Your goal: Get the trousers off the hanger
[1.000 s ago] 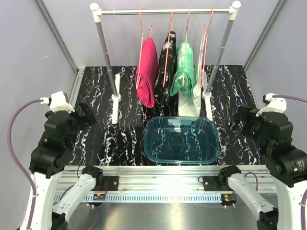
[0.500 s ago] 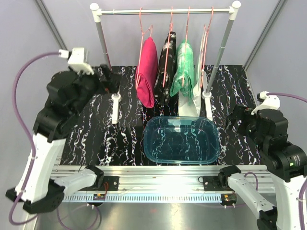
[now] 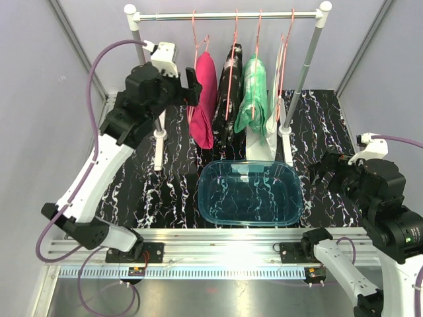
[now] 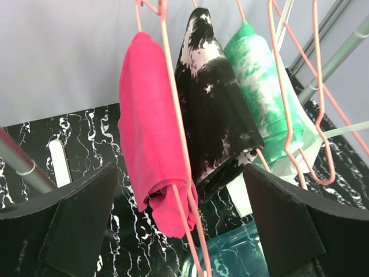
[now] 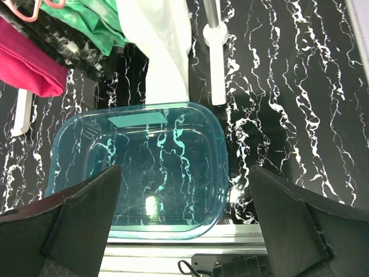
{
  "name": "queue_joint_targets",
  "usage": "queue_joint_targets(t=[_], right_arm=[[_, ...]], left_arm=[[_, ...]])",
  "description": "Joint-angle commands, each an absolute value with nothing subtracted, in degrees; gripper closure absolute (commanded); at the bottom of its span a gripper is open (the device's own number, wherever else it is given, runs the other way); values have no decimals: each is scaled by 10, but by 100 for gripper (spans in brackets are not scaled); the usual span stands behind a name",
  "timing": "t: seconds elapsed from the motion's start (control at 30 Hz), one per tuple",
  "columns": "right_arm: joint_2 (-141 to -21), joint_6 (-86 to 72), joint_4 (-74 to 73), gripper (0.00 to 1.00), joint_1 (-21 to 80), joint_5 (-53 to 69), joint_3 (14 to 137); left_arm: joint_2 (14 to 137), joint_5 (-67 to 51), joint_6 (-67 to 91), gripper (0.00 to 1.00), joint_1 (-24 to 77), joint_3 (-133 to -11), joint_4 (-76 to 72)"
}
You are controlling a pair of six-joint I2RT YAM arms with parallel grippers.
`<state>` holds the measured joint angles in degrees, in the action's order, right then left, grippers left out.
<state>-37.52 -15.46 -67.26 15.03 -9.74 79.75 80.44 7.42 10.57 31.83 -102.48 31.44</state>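
Note:
Three trousers hang on pink hangers from the rail: magenta (image 3: pixel 205 99), black with white splashes (image 3: pixel 229 82), green-and-white tie-dye (image 3: pixel 254 92). A white garment (image 3: pixel 272 99) hangs at the right end. My left gripper (image 3: pixel 192 89) is open, raised just left of the magenta trousers (image 4: pixel 151 135), apart from them. The left wrist view also shows the black pair (image 4: pixel 216 109), the tie-dye pair (image 4: pixel 262 86) and a pink hanger (image 4: pixel 179 156) between my fingers (image 4: pixel 78 225). My right gripper (image 3: pixel 320 173) is open and empty, raised at the right of the tub.
A clear teal plastic tub (image 3: pixel 250 193) sits on the black marbled table in front of the rack; it takes up the left and centre of the right wrist view (image 5: pixel 138 167). The rack's grey posts (image 3: pixel 147 79) (image 3: pixel 303 72) stand on white feet (image 5: pixel 216 69). Grey walls enclose the sides.
My left arm has risen from the near left and swung up and right to the magenta trousers. The right arm shifted only slightly.

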Motion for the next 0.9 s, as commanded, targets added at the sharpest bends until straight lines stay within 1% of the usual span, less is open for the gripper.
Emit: queue_joint_targets(t=[0.0, 0.07, 0.1, 0.17, 0.33, 0.43, 0.5, 0.53, 0.57, 0.6, 0.63, 0.67, 0.7, 0.73, 0.87], right_arm=[[-372, -152, -667, 1, 154, -82, 795], [-371, -152, -666, 1, 154, -83, 793], [-370, -152, -664, 1, 154, -82, 792], [-370, -156, -664, 1, 154, -83, 791], [-372, -159, -664, 1, 154, -82, 792], [-371, -160, -666, 0, 154, -83, 793], [-369, -161, -669, 1, 154, -84, 793], [-368, -161, -670, 1, 154, -84, 793], [-368, -161, -672, 1, 154, -86, 793], [-367, -161, -674, 1, 154, -86, 793], [-368, -161, -677, 1, 154, -88, 794], [-367, -161, -677, 1, 154, -88, 794], [-368, -162, -678, 1, 154, -89, 795], [-367, -161, -679, 1, 154, -89, 796], [-370, -159, -679, 1, 154, -91, 802]], left_arm=[[830, 110, 72, 12, 330, -1059, 265], [844, 135, 65, 15, 337, -1065, 270], [857, 151, 61, 18, 337, -1066, 272], [869, 163, 53, 21, 337, -1069, 273], [911, 178, 27, 43, 337, -1091, 277], [928, 185, 20, 48, 337, -1104, 279], [932, 190, 19, 61, 337, -1105, 276], [933, 191, 20, 65, 337, -1104, 272], [935, 191, 20, 73, 337, -1104, 270], [938, 192, 22, 74, 337, -1105, 271], [941, 194, 24, 82, 337, -1108, 274], [941, 194, 26, 82, 337, -1110, 276], [942, 199, 32, 93, 337, -1111, 279], [942, 202, 36, 100, 337, -1112, 282], [932, 225, 52, 100, 337, -1120, 280]])
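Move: The near wire of the pink trousers' hanger is roughly 7 cm ahead of the left hand, 1 cm to its right and 5 cm lower. The pink trousers hang some 12 cm ahead, 2 cm right and 8 cm down. The black trousers are about 7 cm to the right of them and 1 cm farther out, at similar height. From the right hand that wire lies about 27 cm ahead, 36 cm left and 4 cm higher. Forward about 7 cm and down some 5 cm, the left hand reaches for the near wire of the pink trousers' hanger, rolling about 15 degrees so that its left side rises and turning slightly counter-clockwise. The fingers close from nearly wide open all through the approach and end shut, pinching the wire between their tips. ##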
